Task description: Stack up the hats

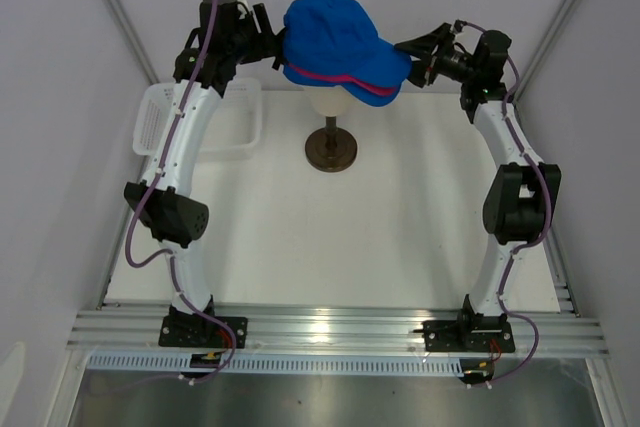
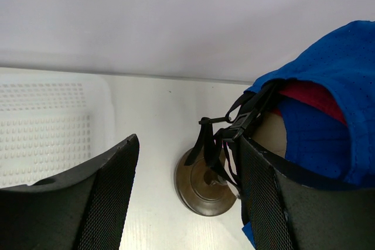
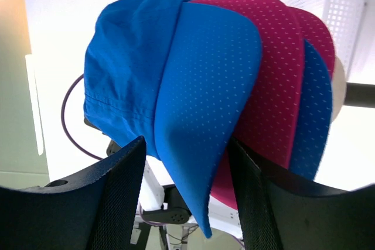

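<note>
Three hats sit stacked on the cream mannequin head (image 1: 330,105). A blue hat (image 1: 330,27) is on top, a pink hat (image 3: 275,62) under it, and another blue hat (image 3: 313,109) lowest. My left gripper (image 1: 275,47) is at the back of the stack, open. The black adjuster straps (image 2: 228,133) hang between its fingers, close to the right finger (image 2: 269,203). My right gripper (image 1: 412,52) is at the brims, open. The top blue brim (image 3: 199,144) hangs between its fingers (image 3: 111,197) with a gap on the left side.
The head stands on a dark post with a round brown base (image 1: 332,150) at the back middle of the white table. A white mesh basket (image 1: 160,117) lies at the back left, partly under my left arm. Grey walls close in behind and beside.
</note>
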Available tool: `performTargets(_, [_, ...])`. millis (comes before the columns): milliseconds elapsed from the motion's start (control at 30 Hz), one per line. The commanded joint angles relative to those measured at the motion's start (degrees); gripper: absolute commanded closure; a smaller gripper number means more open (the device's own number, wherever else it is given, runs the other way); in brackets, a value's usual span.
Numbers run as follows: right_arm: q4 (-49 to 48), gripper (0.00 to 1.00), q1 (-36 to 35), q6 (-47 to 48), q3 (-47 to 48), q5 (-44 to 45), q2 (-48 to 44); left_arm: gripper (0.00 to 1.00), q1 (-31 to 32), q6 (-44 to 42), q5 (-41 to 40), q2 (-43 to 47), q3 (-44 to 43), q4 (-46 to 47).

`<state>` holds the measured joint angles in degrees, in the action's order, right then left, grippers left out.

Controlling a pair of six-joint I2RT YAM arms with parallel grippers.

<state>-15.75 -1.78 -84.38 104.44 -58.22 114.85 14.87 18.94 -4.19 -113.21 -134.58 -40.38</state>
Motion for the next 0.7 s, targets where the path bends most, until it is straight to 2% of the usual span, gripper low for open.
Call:
performTargets(0, [6.25, 0.37, -0.24, 5.71, -0.82, -2.87, -2.34, 0.29, -0.02, -1.71, -0.47, -1.05, 0.38, -2.42])
performTargets(100, [8.18, 0.38, 0.55, 7.56, -2.22, -2.96, -3.92, 0.29, -0.02, -1.54, 0.14, -1.23, 0.46, -2.25])
performTargets(167, [9.07, 0.43, 0.9, 8.44, -3.01, -2.87, -4.54, 0.29, 0.07, -1.45, 0.32, -1.66, 0.46, -2.42])
performTargets(200, [9.42, 0.47, 1.16, 8.7, -3.19, -2.78, -4.89, 0.3, 0.07, -1.36, 0.41, -1.84, 0.46, -2.42])
performTargets(233, [10.03, 0.57, 1.17, 9.14, -3.37, -2.78, -5.07, 0.3, 0.07, -1.36, 0.49, -2.01, 0.46, -2.6])
performTargets(367, [11.97, 0.75, 1.17, 10.72, -3.72, -2.52, -5.25, 0.3, 0.24, -1.62, 0.14, -2.72, 0.55, -3.04])
performTargets(533, [14.85, 0.89, 1.17, 13.35, -3.9, -2.43, -5.25, 0.3, 0.24, -2.59, -1.17, -2.9, 0.38, -3.65])
performTargets(667, [19.52, 0.93, 1.17, 17.3, -3.9, -1.73, -5.34, 0.3, 0.24, -3.12, -1.7, -2.81, 1.16, -4.44])
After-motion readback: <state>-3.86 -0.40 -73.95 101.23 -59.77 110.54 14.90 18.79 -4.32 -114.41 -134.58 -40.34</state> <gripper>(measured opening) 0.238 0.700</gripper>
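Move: The near corner of the top blue hat's brim lies at the right hand's open fingers, about 2 cm back and 2 cm below, roughly level sideways. The pink brim's middle is some 6 cm left, 3 cm back and 4 cm below this hand; the blue crown sits about 15 cm left, 5 cm ahead and 4 cm above. For the left hand, that brim corner is roughly 27 cm to the right, 6 cm back and 2 cm lower. The top blue hat's brim is caught at its near corner by the right hand, which eases about 2 cm back and 2 cm down, drifting 1 cm right and tilting some 5 degrees, while its wide-open fingers close and pinch the cloth. The left hand, fingers still open beside the black strap at the hat's back, sinks about 1 cm. ##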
